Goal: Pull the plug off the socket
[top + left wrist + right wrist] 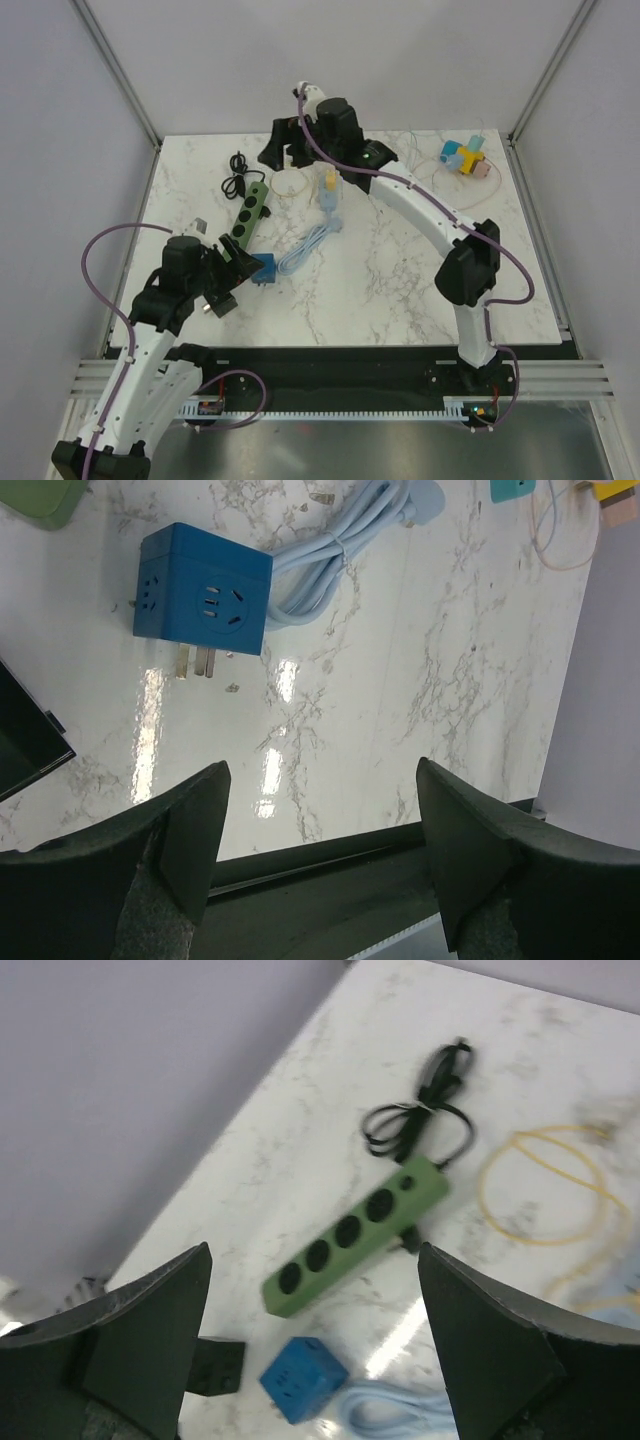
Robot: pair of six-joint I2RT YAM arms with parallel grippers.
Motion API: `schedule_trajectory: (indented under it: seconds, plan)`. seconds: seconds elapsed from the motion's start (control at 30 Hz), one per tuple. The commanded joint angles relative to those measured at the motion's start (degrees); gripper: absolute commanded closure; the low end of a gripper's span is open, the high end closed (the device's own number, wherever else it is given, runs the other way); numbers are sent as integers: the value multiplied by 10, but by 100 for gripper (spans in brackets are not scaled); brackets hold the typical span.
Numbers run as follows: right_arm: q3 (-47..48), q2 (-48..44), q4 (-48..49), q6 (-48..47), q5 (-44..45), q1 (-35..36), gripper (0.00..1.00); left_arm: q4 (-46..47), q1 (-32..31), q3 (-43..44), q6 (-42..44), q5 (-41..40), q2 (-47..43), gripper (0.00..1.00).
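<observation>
A blue cube plug-socket (205,602) lies on the marble table with its metal prongs (195,662) bare, plugged into nothing. A light-blue cable (330,565) coils beside it. A green power strip (252,212) lies just behind it, apart from it, sockets empty. My left gripper (320,830) is open and empty, held above the table just left of the cube (264,268). My right gripper (315,1350) is open and empty, high over the back of the table (288,155). Its view looks down on the strip (355,1235) and the cube (303,1378).
The strip's black cord (238,175) is bundled at the back left. A yellow cable loop (290,183) and a small teal adaptor (330,180) lie behind the middle. Coloured blocks (465,158) sit at the back right. The table's front edge (330,855) runs under my left fingers.
</observation>
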Motion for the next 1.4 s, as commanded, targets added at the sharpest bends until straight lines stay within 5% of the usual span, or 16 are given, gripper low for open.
schedule_trajectory:
  seconds: [0.0,0.3,0.4,1.37]
  plan:
    - [-92,-34,-37,-51,55,-43,9,16,1,16,8,12,-4,19]
    - [-260,-43,-10,-86,125,-87,23,53,1,5,12,42,17,20]
    - [-263,-8,3,-90,135,-89,43,62,1,3,12,59,24,21]
    - [-210,143,130,-17,221,-84,39,104,1,-19,45,173,27,23]
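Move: The light-blue strip lies about 11 cm ahead of the right hand, 14 cm to its right and some 30 cm below. At much the same depth, the yellow plug sits on it 2 cm farther out, the blue cord bundle is 2 cm back and 9 cm right, and the green strip is 5 cm ahead and 5 cm left. From the left hand the light-blue strip is 17 cm ahead, 16 cm right and 14 cm down. Right hand sinks some 29 cm, swinging 13 cm right to the light-blue strip, partly closing; left hand eases right. ##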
